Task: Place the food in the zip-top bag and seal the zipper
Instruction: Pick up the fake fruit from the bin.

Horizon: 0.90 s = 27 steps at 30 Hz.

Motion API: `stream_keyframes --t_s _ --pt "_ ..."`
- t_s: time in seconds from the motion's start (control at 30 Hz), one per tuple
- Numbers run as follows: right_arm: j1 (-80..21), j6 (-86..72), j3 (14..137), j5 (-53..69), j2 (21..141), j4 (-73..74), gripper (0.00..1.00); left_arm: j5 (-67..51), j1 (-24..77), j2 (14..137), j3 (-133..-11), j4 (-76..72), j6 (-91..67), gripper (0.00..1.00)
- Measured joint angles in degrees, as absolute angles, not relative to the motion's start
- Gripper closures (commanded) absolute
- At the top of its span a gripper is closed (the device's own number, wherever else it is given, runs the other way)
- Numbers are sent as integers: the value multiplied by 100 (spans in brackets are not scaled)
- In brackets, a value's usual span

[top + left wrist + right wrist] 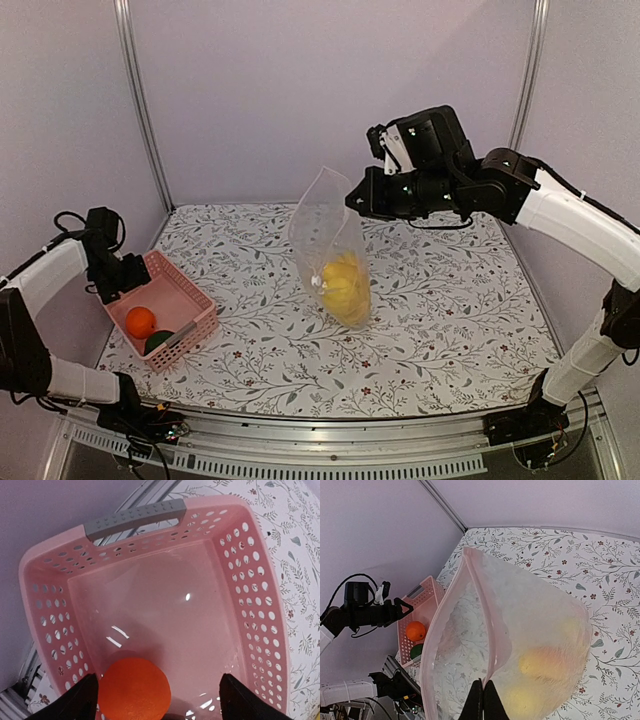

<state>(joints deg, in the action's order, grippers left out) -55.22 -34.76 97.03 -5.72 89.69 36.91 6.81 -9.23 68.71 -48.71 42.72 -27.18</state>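
My right gripper is shut on the mouth edge of the clear zip-top bag and holds it upright over the table's middle. In the right wrist view the shut gripper pinches one lip, and the mouth gapes beside the pinkish zipper. Yellow food lies in the bag's bottom. An orange and a dark green piece lie in the pink basket. My left gripper hangs open over the basket, with the orange below its fingers, close to the left one.
The pink basket's grey handle faces the left wall. Metal frame posts stand at the back corners, and the table's front rail runs along the near edge. The flowered tabletop spreads to the right of the bag.
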Motion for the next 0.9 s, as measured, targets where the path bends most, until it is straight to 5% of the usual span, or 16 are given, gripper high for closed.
stream_keyframes --t_s 0.9 --pt "-5522 -3479 9581 -674 8853 3680 100 899 -904 8110 -4853 4711 -2871 25"
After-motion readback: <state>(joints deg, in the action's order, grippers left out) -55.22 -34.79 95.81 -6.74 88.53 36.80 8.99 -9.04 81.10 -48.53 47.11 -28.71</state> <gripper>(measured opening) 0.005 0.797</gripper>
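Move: The orange I'm going for lies in the bin about 9 cm below my left hand, some 3 cm back and 2 cm to its left. The dark green fruit is right beside it, about 8 cm back from that hand, 2 cm to the right and equally low; the bin's middle is roughly 1 cm ahead and 2 cm right, also 9 cm down. From my right hand, the orange is about 50 cm left, 2 cm back and 32 cm lower. I sink my left hand into the bin, about 6 cm down onto the orange. On the way I draw it back some 2.5 cm, mostly in the later half, and tip the fingers some 15 degrees closer to straight down. I keep them wide open so that they come to either side of the orange's top, without closing yet. ##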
